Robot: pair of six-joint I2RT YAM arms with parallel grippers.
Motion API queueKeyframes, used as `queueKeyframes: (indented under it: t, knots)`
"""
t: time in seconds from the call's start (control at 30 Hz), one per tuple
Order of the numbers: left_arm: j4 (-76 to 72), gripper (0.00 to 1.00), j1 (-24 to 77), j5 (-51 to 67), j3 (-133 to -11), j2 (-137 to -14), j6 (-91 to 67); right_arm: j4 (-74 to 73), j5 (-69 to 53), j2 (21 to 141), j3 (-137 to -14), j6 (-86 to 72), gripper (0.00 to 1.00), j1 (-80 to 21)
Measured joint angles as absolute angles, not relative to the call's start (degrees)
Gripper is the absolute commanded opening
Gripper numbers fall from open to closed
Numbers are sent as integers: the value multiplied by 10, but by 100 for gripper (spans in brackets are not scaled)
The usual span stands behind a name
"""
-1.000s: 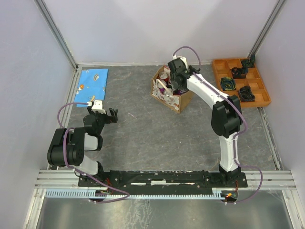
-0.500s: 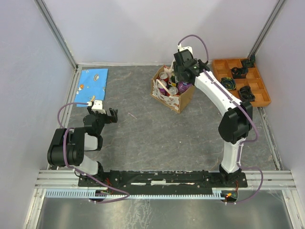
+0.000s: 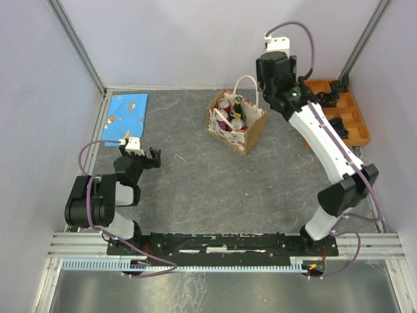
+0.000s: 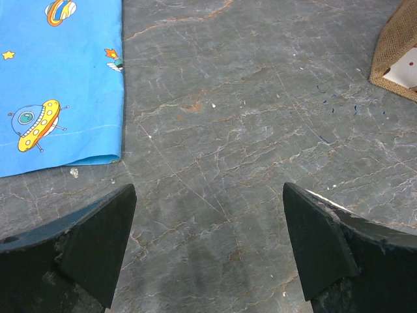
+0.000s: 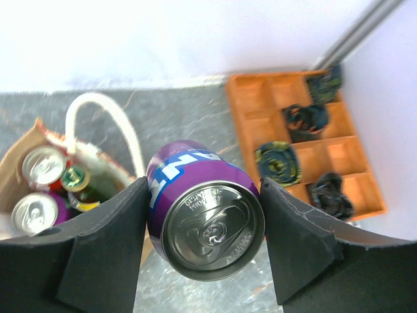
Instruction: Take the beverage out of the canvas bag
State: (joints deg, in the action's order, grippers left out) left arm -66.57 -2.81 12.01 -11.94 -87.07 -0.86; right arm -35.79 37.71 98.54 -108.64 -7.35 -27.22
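My right gripper (image 5: 203,225) is shut on a purple beverage can (image 5: 205,212), its silver top facing the camera. The can hangs in the air above and to the right of the canvas bag (image 5: 14,160). In the top view the bag (image 3: 254,134) stands at the back middle of the table, with my right gripper (image 3: 272,77) raised beyond its right corner and the held can hidden. Three more cans (image 5: 42,165) and a green-capped bottle (image 5: 75,177) stand inside the bag. My left gripper (image 4: 208,241) stands open over bare table, near the left arm's base (image 3: 151,158).
An orange compartment tray (image 3: 357,135) with dark rolled items sits at the back right, also to the right of the can in the right wrist view (image 5: 260,104). A blue patterned cloth (image 3: 127,111) lies at the back left. The bag's white handle (image 5: 120,134) loops up.
The right arm has risen out of the bag and swung up and right with the purple can in its jaws. The left arm has not moved.
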Motion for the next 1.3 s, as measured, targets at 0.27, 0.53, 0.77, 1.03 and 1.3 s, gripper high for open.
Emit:
queueKeyframes:
  t: [0.27,0.53,0.77,1.03,1.3]
  knots:
    - [-666,99,-28,120,-119,-871,-9,-318,469,891,-1030,-70,0,-229]
    - [-666,99,-28,120,-119,-871,-9,-345,403,882,-822,-157,0,-172]
    - [-666,99,-28,120,-119,-871,-9,-363,336,876,-720,-182,0,-190]
    - [-666,99,-28,120,-119,-871,-9,-332,312,849,-667,-206,0,-237]
    - [-665,99,-28,120,-119,-871,-9,-289,289,853,-629,-232,0,-267]
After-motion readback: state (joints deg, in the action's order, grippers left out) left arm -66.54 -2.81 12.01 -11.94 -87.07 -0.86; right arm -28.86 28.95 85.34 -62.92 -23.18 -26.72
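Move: The right hand holds the purple can high up. The bare table it is bound for lies about 10 cm back, 2 cm to its right and some 32 cm below. The canvas bag's middle is about 4 cm ahead, 9 cm left and 26 cm lower, with the green bottle in it 7 cm ahead and 8 cm left; the orange tray is roughly 11 cm ahead, 28 cm right. From the left hand, that bare spot is about 46 cm right and 4 cm back. Keeping the purple can pinched between its fingers, the right hand first rises another 5 cm and swings about 10 cm to the right, clear of the canvas bag. It then plunges some 27 cm and draws back roughly 10 cm, wrist tipping about 20 degrees further down, and finally slows, edging back left as it sinks towards the bare table beside the bag's near corner. ##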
